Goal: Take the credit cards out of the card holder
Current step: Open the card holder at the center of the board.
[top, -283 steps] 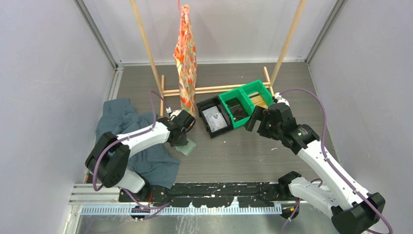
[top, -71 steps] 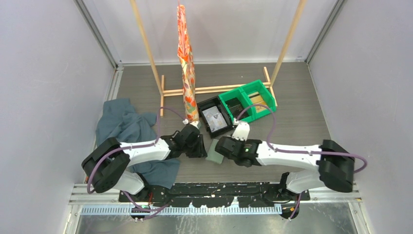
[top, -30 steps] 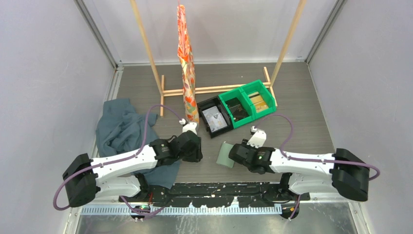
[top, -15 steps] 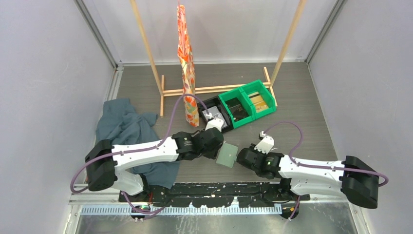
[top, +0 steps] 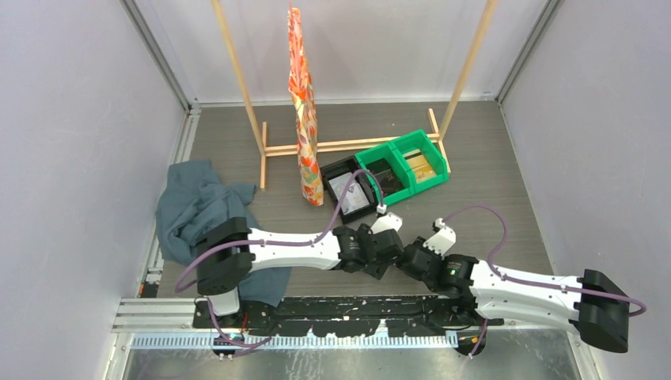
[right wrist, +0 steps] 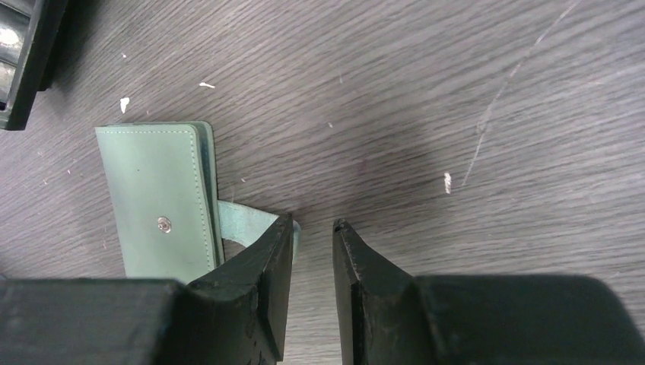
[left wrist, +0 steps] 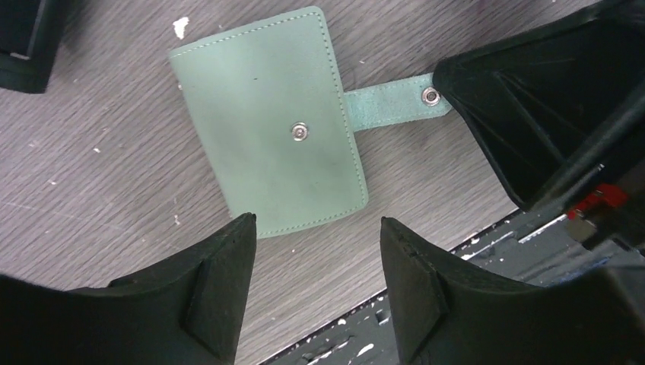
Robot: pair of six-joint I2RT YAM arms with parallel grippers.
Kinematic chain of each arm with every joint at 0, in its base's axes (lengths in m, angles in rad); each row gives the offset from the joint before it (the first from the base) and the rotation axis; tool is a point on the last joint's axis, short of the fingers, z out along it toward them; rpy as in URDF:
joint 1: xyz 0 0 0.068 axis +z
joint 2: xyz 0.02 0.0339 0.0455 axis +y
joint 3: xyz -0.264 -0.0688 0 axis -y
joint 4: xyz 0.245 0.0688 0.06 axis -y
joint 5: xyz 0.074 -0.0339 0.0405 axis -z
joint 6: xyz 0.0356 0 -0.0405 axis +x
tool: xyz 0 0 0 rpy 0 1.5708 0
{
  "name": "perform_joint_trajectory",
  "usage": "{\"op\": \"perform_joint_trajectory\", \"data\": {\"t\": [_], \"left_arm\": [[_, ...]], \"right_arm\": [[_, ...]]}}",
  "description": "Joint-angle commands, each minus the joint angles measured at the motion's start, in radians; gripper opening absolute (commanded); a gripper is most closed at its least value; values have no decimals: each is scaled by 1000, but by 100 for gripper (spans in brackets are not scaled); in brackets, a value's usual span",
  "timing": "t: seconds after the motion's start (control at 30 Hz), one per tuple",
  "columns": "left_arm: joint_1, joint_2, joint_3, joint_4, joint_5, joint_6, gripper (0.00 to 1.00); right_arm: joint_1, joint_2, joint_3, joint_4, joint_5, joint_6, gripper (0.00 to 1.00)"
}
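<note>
The card holder [left wrist: 266, 125] is a sage-green wallet lying flat and closed on the wood table, with its snap strap [left wrist: 384, 100] undone and sticking out to one side. My left gripper [left wrist: 316, 224] hovers open and empty just above its near edge. My right gripper [right wrist: 312, 223] is at the strap's end, jaws a narrow gap apart with nothing between them; its left finger covers the strap tip [right wrist: 243, 224]. The holder also shows in the right wrist view [right wrist: 156, 201]. In the top view both grippers [top: 388, 257] meet near the table's front and hide the holder. No cards show.
A black bin [top: 348, 190] and joined green bins [top: 403, 166] stand behind the grippers. A dark teal cloth [top: 202, 214] lies at the left. A wooden rack with a hanging orange patterned cloth [top: 303, 103] stands at the back. The black base rail [top: 332, 305] runs close in front.
The card holder has been pulled right and toward the front edge by my right gripper. My left arm has reached right after it. The holder now lies flat under both grippers.
</note>
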Motion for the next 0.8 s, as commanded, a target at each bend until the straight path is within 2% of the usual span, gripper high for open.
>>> {"op": "perform_joint_trajectory", "data": {"t": [0.0, 0.23, 0.37, 0.53, 0.6, 0.77], "left_arm": [[-15, 43, 50, 13, -49, -20, 63], [-16, 79, 22, 111, -22, -17, 63], [-14, 131, 50, 111, -33, -11, 64], [-15, 191, 89, 74, -89, -12, 62], [-14, 200, 94, 61, -109, -19, 57], [-15, 185, 66, 85, -105, -35, 36]], "right_arm": [[-1, -103, -51, -5, -1, 64, 31], [-1, -363, -132, -75, 4, 127, 31], [-2, -436, -121, -177, 21, 129, 31], [-1, -460, -118, -203, 15, 121, 31], [-2, -452, -116, -200, 15, 121, 31], [-1, -434, -117, -178, 12, 118, 31]]}}
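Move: The card holder lies folded just ahead of the left gripper: its middle is about 5 cm forward, 1 cm right and 4 cm below. Its unclasped strap sticks out on the right, 3 cm ahead and 7 cm right of the left gripper; the black tray is some 21 cm ahead and 8 cm left. From the right gripper, whose fingertip is at the strap's end, the holder is about 8 cm left and 3 cm ahead. Sink the left gripper about 3.5 cm onto the near part of the card holder while easing 2 cm to the right, then slide it 1 to 2 cm forward and partly close the fingers, tips at the cover. Meanwhile draw the right gripper off the strap's end, 2 cm right and back, rolling its left side up some 15 degrees, fingers unchanged. ##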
